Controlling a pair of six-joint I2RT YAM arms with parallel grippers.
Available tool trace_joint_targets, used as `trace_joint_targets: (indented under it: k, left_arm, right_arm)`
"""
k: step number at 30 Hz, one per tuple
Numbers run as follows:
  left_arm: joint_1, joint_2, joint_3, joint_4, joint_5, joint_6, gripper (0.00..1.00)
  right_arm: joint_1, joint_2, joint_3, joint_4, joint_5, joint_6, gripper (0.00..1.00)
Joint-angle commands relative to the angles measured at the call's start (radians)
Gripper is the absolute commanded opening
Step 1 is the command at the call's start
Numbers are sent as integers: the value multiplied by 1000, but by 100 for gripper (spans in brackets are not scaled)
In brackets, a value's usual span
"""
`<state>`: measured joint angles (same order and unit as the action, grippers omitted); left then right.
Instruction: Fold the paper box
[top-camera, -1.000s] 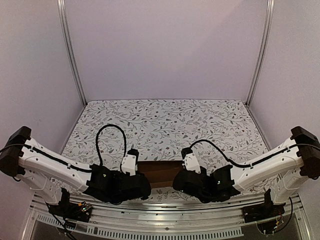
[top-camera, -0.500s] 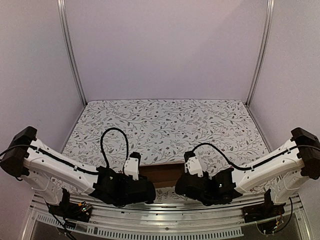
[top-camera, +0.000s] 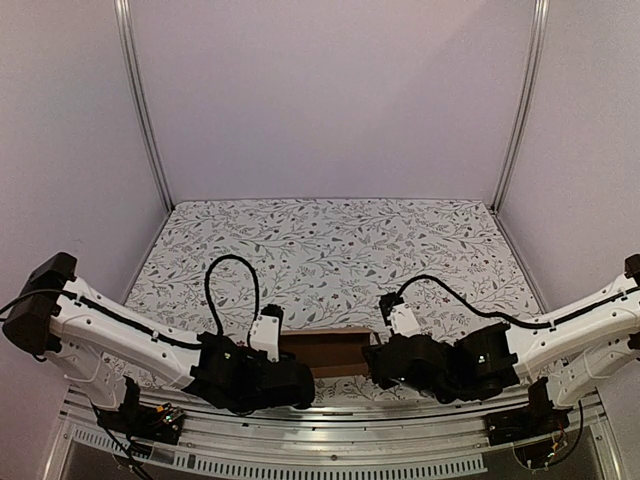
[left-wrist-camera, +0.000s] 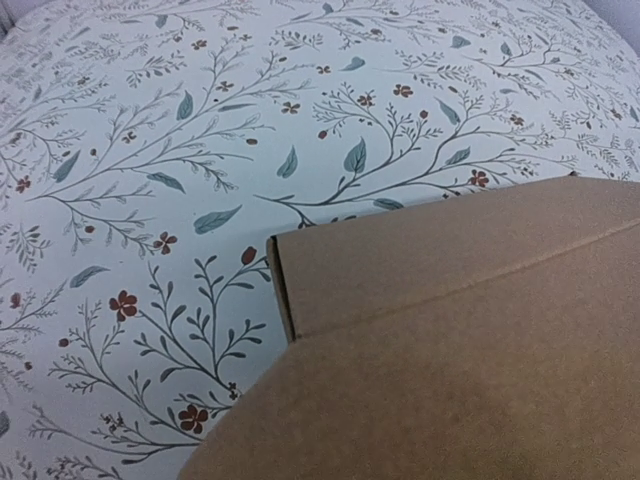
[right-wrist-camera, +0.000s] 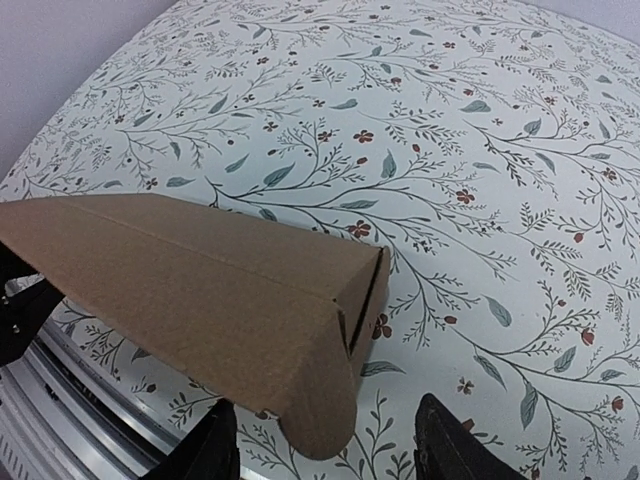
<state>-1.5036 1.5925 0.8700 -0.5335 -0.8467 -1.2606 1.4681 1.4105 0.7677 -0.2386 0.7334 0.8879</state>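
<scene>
The paper box is a plain brown carton lying near the table's front edge, between my two grippers. In the right wrist view the paper box shows a slightly gaping end, and a rounded flap juts between my fingers. My right gripper is open, its dark fingers on either side of that flap and clear of it. My left gripper sits at the carton's left end. In the left wrist view the cardboard covers its fingers, so I cannot see whether they pinch it.
A floral cloth covers the table. Plain walls and metal posts enclose it on three sides. A metal rail runs along the near edge, just below the box and both arms.
My right gripper has opened at the box's right end, and has risen slightly. The left arm and the box have shifted slightly toward the near edge.
</scene>
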Motion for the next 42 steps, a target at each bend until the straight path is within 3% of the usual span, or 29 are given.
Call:
trace_joint_targets:
  k: [1, 6, 10, 14, 21, 29, 39, 42]
  left_arm:
    - [-19, 23, 21, -45, 14, -4, 0]
    - [-19, 32, 33, -49, 6, 3, 0]
    - [-18, 42, 43, -51, 3, 14, 0]
    - [-18, 54, 55, -50, 4, 25, 0]
    - [-18, 60, 67, -50, 1, 42, 0]
    - [-19, 68, 75, -43, 1, 61, 0]
    - [-19, 66, 75, -44, 23, 69, 0]
    - [-18, 66, 73, -49, 52, 71, 7]
  right_arm:
    - [7, -104, -2, -82, -135, -139, 60]
    - [8, -220, 61, -187, -287, -319, 62]
    - [3, -302, 119, -229, -251, -393, 61]
    - [-54, -300, 196, -229, -254, -444, 53]
    - [-184, -115, 352, -227, -305, -473, 34]
    - [-234, 136, 449, -130, -350, -443, 15]
    - [-235, 295, 422, -83, -347, -361, 5]
    - [-231, 313, 403, -71, -336, -344, 4]
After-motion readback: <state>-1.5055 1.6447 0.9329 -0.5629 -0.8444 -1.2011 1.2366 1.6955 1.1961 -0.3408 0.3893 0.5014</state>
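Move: The box lid's middle lies about 8 cm left of the right hand and some 4 cm ahead, at nearly fingertip height. The loose rounded tab at the box's right end is 2 cm to that hand's left, 2 cm ahead and 2 cm below; the near wall's middle is level with it, 8 cm left, 4 cm lower. From the left hand, the lid's middle is about 5 cm right, 4 cm ahead and 3 cm higher. The right hand, its fingers already open, leaves the right-end tab, backing off slightly as it rises some 14 cm, then arcs forward and left and sinks about 12 cm to the lid's far part, turning some 15 degrees counter-clockwise while its fingers shut. Meanwhile the left hand keeps its shut fingers under the lid at the left end and eases about 1 cm right, carrying the box along. ##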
